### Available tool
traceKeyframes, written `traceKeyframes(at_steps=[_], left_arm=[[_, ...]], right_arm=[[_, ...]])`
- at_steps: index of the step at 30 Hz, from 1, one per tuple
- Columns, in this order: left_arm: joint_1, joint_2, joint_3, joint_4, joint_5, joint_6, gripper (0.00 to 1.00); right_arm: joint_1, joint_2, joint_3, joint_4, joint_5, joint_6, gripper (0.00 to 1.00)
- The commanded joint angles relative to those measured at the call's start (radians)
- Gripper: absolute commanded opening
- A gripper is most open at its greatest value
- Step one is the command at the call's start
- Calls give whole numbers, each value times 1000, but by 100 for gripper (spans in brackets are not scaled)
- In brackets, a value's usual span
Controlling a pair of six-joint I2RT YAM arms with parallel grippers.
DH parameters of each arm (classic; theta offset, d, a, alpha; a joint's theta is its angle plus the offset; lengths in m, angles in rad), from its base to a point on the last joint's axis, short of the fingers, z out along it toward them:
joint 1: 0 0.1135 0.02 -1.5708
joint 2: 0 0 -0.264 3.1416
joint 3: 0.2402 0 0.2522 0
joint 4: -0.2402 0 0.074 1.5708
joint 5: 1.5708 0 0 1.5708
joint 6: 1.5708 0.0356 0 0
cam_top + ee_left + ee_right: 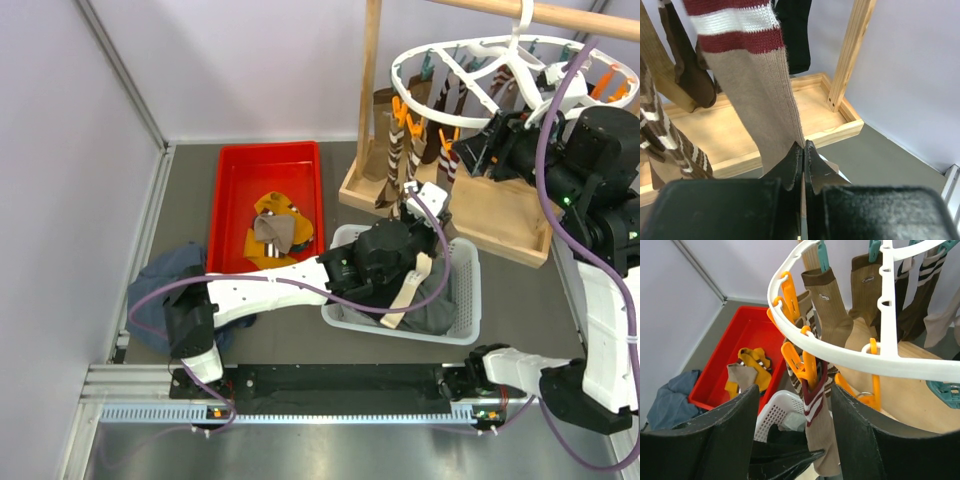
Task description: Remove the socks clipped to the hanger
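Note:
The white oval hanger [470, 52] hangs from the wooden pole, with several socks clipped round its rim [840, 352]. A tan sock with maroon and white bands [757, 95] hangs from an orange clip [802, 365]. My left gripper [804, 150] is shut on this sock's lower end, just above the basket [418, 208]. My right gripper [795, 390] is open, its fingertips still short of that orange clip and the sock's cuff [815, 400], touching neither. Brown socks [832, 310] and brown-white striped socks [670, 145] hang nearby.
A red tray [228, 200] at the left holds mustard and tan socks [275, 228]. Under my left wrist stands a white basket [462, 300] with dark clothes. A blue-grey garment [160, 290] lies at the near left. The wooden rack's base [500, 215] and post [370, 90] stand behind.

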Motion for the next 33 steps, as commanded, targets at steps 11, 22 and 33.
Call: traceKeyframes(at_steps=[11, 22, 33], left_arm=[[-17, -31, 27, 60, 2, 17, 0], [-28, -27, 42, 51, 2, 28, 0], [-33, -25, 47, 44, -7, 29, 0]], right_arm=[[146, 29, -5, 67, 200, -76, 57], [174, 65, -58, 100, 323, -96, 57], [177, 42, -112, 173, 368, -99, 30]])
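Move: The orange clip holding the beige sock with maroon-and-white stripes is about 5 cm ahead of the right hand, 2 cm left and 4 cm below. An orange clip with a brown striped sock is about 6 cm left of that clip and 2 cm farther out; an empty orange clip is some 7 cm to its right, level with it. From the left hand, still pinching the sock, the clip is roughly 14 cm above, 2 ahead, 3 left. The right hand reaches about 5 cm forward and down, rolling slightly, and closes partway around the sock's orange clip. ##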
